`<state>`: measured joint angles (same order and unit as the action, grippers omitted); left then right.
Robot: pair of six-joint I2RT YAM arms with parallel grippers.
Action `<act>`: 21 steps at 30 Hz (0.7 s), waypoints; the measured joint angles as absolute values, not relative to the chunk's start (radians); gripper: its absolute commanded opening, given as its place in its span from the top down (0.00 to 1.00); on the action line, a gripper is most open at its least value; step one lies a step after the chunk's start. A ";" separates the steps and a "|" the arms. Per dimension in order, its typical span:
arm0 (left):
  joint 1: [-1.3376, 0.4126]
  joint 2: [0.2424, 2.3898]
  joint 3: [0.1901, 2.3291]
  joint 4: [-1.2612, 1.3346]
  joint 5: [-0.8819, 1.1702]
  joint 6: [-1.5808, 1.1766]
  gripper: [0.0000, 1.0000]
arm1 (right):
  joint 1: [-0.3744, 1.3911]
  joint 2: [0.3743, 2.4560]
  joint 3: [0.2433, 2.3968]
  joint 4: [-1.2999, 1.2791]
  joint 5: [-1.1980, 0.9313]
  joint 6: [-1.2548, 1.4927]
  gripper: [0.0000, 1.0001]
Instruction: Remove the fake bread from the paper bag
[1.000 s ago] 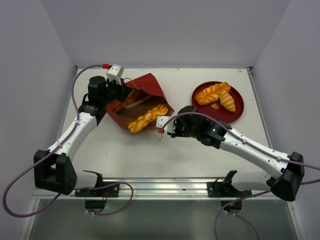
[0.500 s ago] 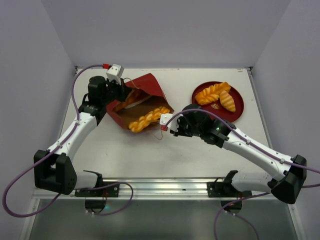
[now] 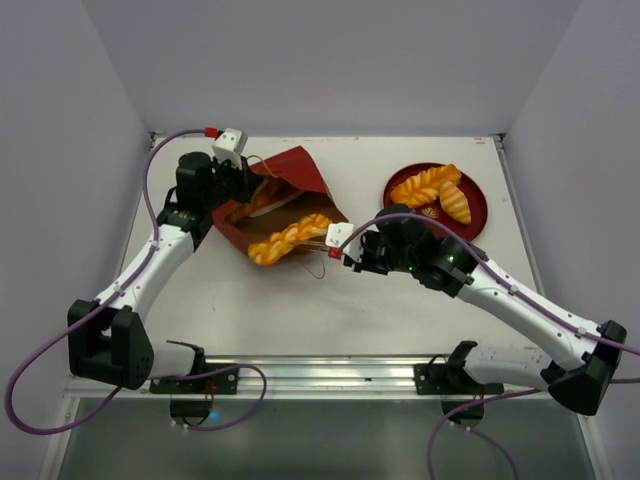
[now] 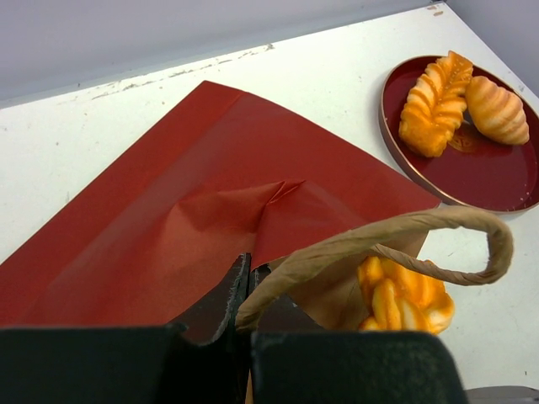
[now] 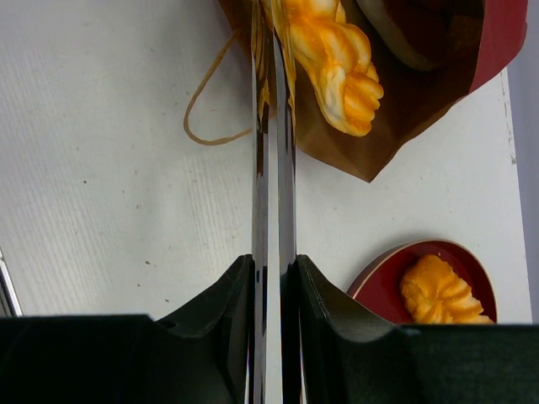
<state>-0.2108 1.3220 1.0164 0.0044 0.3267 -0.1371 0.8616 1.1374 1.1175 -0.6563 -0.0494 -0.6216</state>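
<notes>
The red paper bag (image 3: 300,172) lies on its side at the back left, mouth facing the front right. My left gripper (image 3: 245,186) is shut on the bag's rim by a tan handle (image 4: 404,231); in the left wrist view the gripper (image 4: 244,282) pinches paper. A twisted golden bread (image 3: 286,238) lies in the bag's mouth and shows in the right wrist view (image 5: 337,59). Another bread (image 3: 262,195) lies deeper inside. My right gripper (image 3: 355,250) is shut on thin metal tongs (image 5: 274,126) whose closed tips grip the twisted bread near its middle.
A round red plate (image 3: 474,226) at the back right holds two golden breads (image 3: 425,185) (image 3: 456,203). The bag's other loop handle (image 5: 202,101) lies on the white table left of the tongs. Grey walls close in the table on three sides.
My right arm has swung right and slightly back, tongs still pointing at the bag. The twisted bread and bag mouth have shifted a little to the left. The left arm has held still.
</notes>
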 measured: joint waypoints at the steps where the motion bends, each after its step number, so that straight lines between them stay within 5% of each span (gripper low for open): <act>1: -0.211 1.322 1.016 0.004 0.326 -0.137 1.00 | 0.862 1.133 1.123 -0.663 -0.053 -0.620 1.00; 21: -0.210 1.340 1.017 -0.024 0.236 -0.138 1.00 | 0.705 0.906 1.159 -0.773 -0.063 -0.582 1.00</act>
<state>-0.2100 1.3396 1.0168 -0.0242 0.2356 -0.1383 0.7048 0.9058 1.1595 -0.7734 -0.0628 -0.5819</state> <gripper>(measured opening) 0.011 0.283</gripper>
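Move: The right hand holds the tongs with the twisted bread at their tips, the bread some 8 cm ahead, 13 cm left and 12 cm below. The red plate lies about 18 cm ahead, 23 cm right and 20 cm down. The bag is roughly 15 cm ahead, 17 cm left and 15 cm lower. From the left hand, pinching the bag's upper rim, the plate is about level ahead, 44 cm right and 22 cm below. Its fingers keep their grip on the tongs, which still clamp the bread, as the right hand lifts about 6 cm and swings about 7 cm right, away from the bag and towards the plate, the sideways part building as it rises. The wrist turns some 10 degrees clockwise. The left hand keeps pinching the bag's rim and eases a couple of centimetres left and down. ##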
